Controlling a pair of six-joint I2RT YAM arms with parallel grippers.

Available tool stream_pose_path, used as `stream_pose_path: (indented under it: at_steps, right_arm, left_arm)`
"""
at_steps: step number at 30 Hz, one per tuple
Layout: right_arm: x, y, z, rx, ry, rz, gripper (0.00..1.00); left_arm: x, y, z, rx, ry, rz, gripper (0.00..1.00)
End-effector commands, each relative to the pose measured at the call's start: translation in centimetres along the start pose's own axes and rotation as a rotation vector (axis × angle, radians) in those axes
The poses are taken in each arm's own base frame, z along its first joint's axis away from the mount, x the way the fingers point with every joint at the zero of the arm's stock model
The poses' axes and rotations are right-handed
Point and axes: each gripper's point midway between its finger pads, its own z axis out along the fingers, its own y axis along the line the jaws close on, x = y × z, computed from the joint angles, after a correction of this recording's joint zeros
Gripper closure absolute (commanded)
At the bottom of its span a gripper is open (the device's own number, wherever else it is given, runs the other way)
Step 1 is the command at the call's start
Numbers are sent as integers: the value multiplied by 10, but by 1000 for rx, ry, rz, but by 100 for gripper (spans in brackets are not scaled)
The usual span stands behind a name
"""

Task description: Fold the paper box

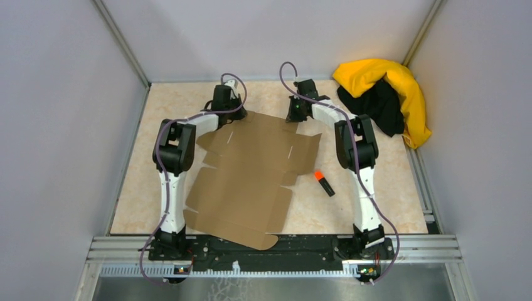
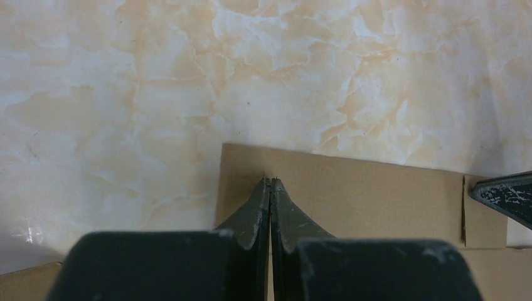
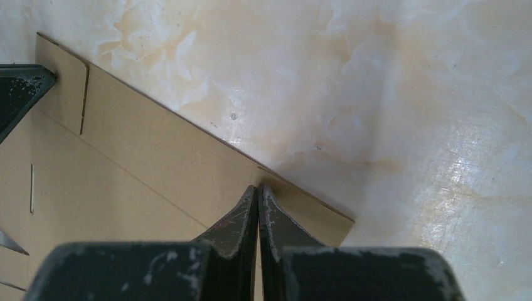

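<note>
The paper box (image 1: 251, 175) is a flat brown die-cut cardboard sheet with flaps and slits, spread across the marble table between the two arms. My left gripper (image 1: 221, 110) is shut, and its tips (image 2: 271, 180) rest on the sheet's far flap (image 2: 376, 194) near the left corner. At the same flap's right end (image 3: 125, 169), my right gripper (image 1: 295, 114) is also shut, tips (image 3: 258, 187) down on the cardboard close to its far edge. Nothing sits between either pair of fingers. Each wrist view catches the other gripper's finger at its side edge.
A yellow-and-black cloth heap (image 1: 386, 94) lies in the far right corner. An orange-capped black marker (image 1: 324, 183) lies on the table just right of the sheet. Grey walls close in on three sides, and a metal rail (image 1: 276, 244) runs along the near edge.
</note>
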Motion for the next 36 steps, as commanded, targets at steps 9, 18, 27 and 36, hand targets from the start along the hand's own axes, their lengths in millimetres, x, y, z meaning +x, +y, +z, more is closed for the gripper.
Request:
stream_pose_path:
  at_steps: [9,18,27,36]
  right_arm:
    - [18,-11,56,36,80,-39,100]
    - [-88,42,-1,-107,-174,-133,100]
    - [-121,70,-145,-105,-391,-182,67]
    - [1,14,-187,47,-219,-146,57]
  left_arm:
    - [41,39,6,-161,107,-90,95]
    - [-39,46,-24,-122,-41,-105,68]
    - [-143,0,-121,-16,-270,41,39]
    - [-60,-4,-201,-40,-127,-99,2]
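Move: The left fingertips are already down on the box's left tab, folded in flat on the far flap, about 1 cm below the hand point; the left slot lies some 8 cm back and 4 cm left of it. The right fingertips are likewise on the right tab, with the right slot about 12 cm straight back. From the left hand, that right tab lies about 13 cm right and 2 cm back. Tabs pressed, right hand pushes 5 cm forward, left hand leftward, then both open, lifting 20 cm and back. ##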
